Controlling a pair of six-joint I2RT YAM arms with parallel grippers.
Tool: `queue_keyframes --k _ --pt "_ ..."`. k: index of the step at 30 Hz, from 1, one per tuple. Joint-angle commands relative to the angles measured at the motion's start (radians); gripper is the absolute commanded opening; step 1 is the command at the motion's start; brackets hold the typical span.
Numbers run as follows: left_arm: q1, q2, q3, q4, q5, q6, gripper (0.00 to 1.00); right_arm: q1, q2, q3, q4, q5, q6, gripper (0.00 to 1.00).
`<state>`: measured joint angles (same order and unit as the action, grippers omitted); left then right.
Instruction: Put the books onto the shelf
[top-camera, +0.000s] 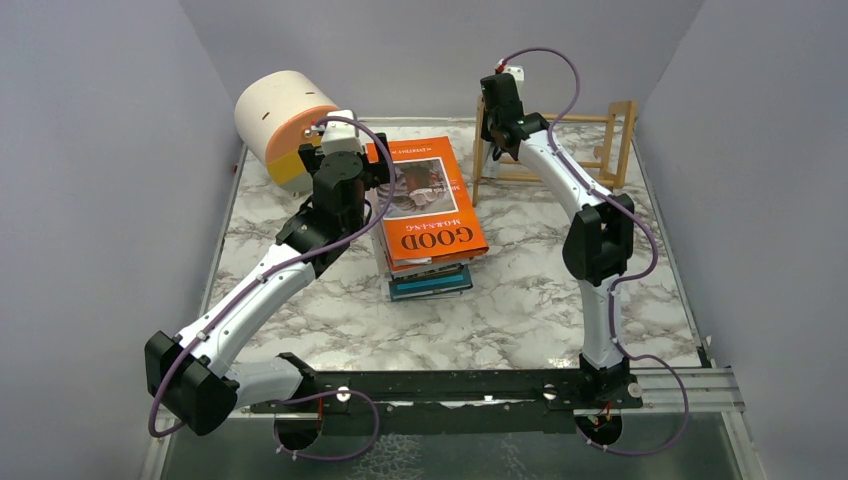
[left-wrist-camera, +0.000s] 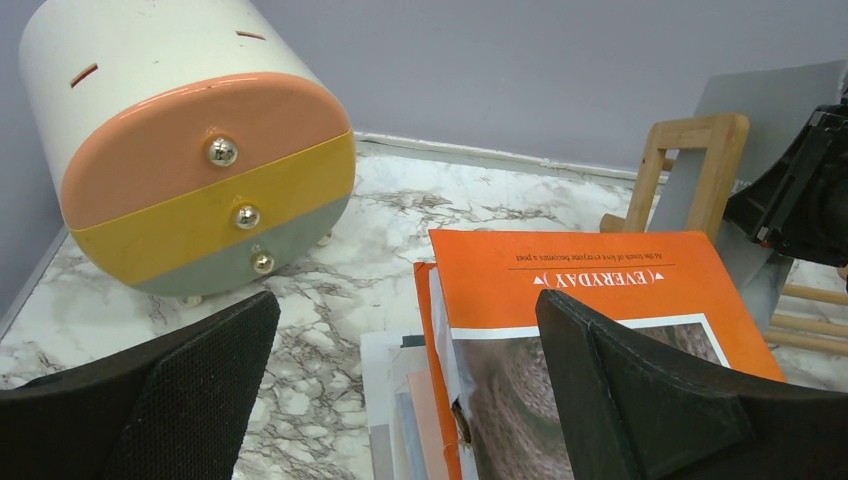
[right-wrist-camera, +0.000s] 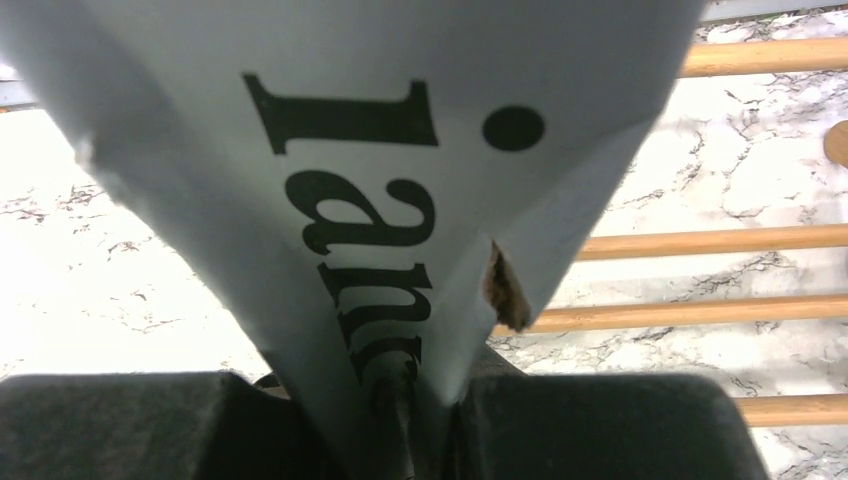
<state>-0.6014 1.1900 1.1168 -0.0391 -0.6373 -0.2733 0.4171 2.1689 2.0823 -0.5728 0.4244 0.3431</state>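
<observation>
The books lie in a stack (top-camera: 430, 215) in the middle of the table, with an orange one (left-wrist-camera: 590, 270) on top. My left gripper (top-camera: 385, 172) hangs open at the stack's left edge: one finger (left-wrist-camera: 190, 400) is over the marble, the other (left-wrist-camera: 650, 390) over the orange cover, and nothing is between them (left-wrist-camera: 405, 310). My right gripper (right-wrist-camera: 420, 400) is shut on a grey book (right-wrist-camera: 400, 150) with black lettering and a torn edge. It holds the book upright over the dowel rails (right-wrist-camera: 700, 240) of the light-wood shelf (top-camera: 618, 140), at the shelf's left end (top-camera: 505, 110).
A round cream, orange and yellow drawer drum (top-camera: 280, 125) lies at the back left, close behind my left gripper (left-wrist-camera: 190, 150). Purple walls enclose the marble table (top-camera: 300, 320) on three sides. The arms' base rail (top-camera: 450, 390) runs along the near edge.
</observation>
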Motion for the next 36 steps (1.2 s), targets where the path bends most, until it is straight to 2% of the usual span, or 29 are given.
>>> queue_keyframes --k 1,10,23,29,36 --pt "0.007 -0.027 -0.005 0.011 0.002 0.006 0.99 0.001 -0.026 0.013 -0.012 0.047 -0.016 0.12" --pt "0.009 -0.026 0.002 0.012 0.004 0.01 0.99 -0.001 0.008 0.014 0.015 0.063 -0.079 0.09" --pt "0.011 -0.012 -0.004 0.014 0.002 0.003 0.99 -0.011 0.049 0.024 0.058 0.01 -0.118 0.1" --pt "0.011 -0.01 -0.003 0.012 0.004 0.006 0.99 -0.022 0.059 0.025 0.056 -0.046 -0.084 0.18" --pt "0.015 -0.01 0.005 0.012 0.004 0.014 0.99 -0.031 0.042 0.011 0.068 -0.105 -0.039 0.45"
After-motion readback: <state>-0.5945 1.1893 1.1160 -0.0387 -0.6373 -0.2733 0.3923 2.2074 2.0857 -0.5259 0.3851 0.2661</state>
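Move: The right hand already pinches the gray book at the shelf's left end; the slot centre for it is about 4 cm ahead and 10 cm below. The left end frame stands about 3 cm ahead and 4 cm left, 6 cm down; the orange book lies 13 cm back, 11 cm left and some 10 cm lower. From the idle left hand the slot is roughly 22 cm ahead, 28 cm right and 24 cm below. The right hand rolls slightly, eases the gray book about 2 cm forward and down, then opens its fingers partway. ##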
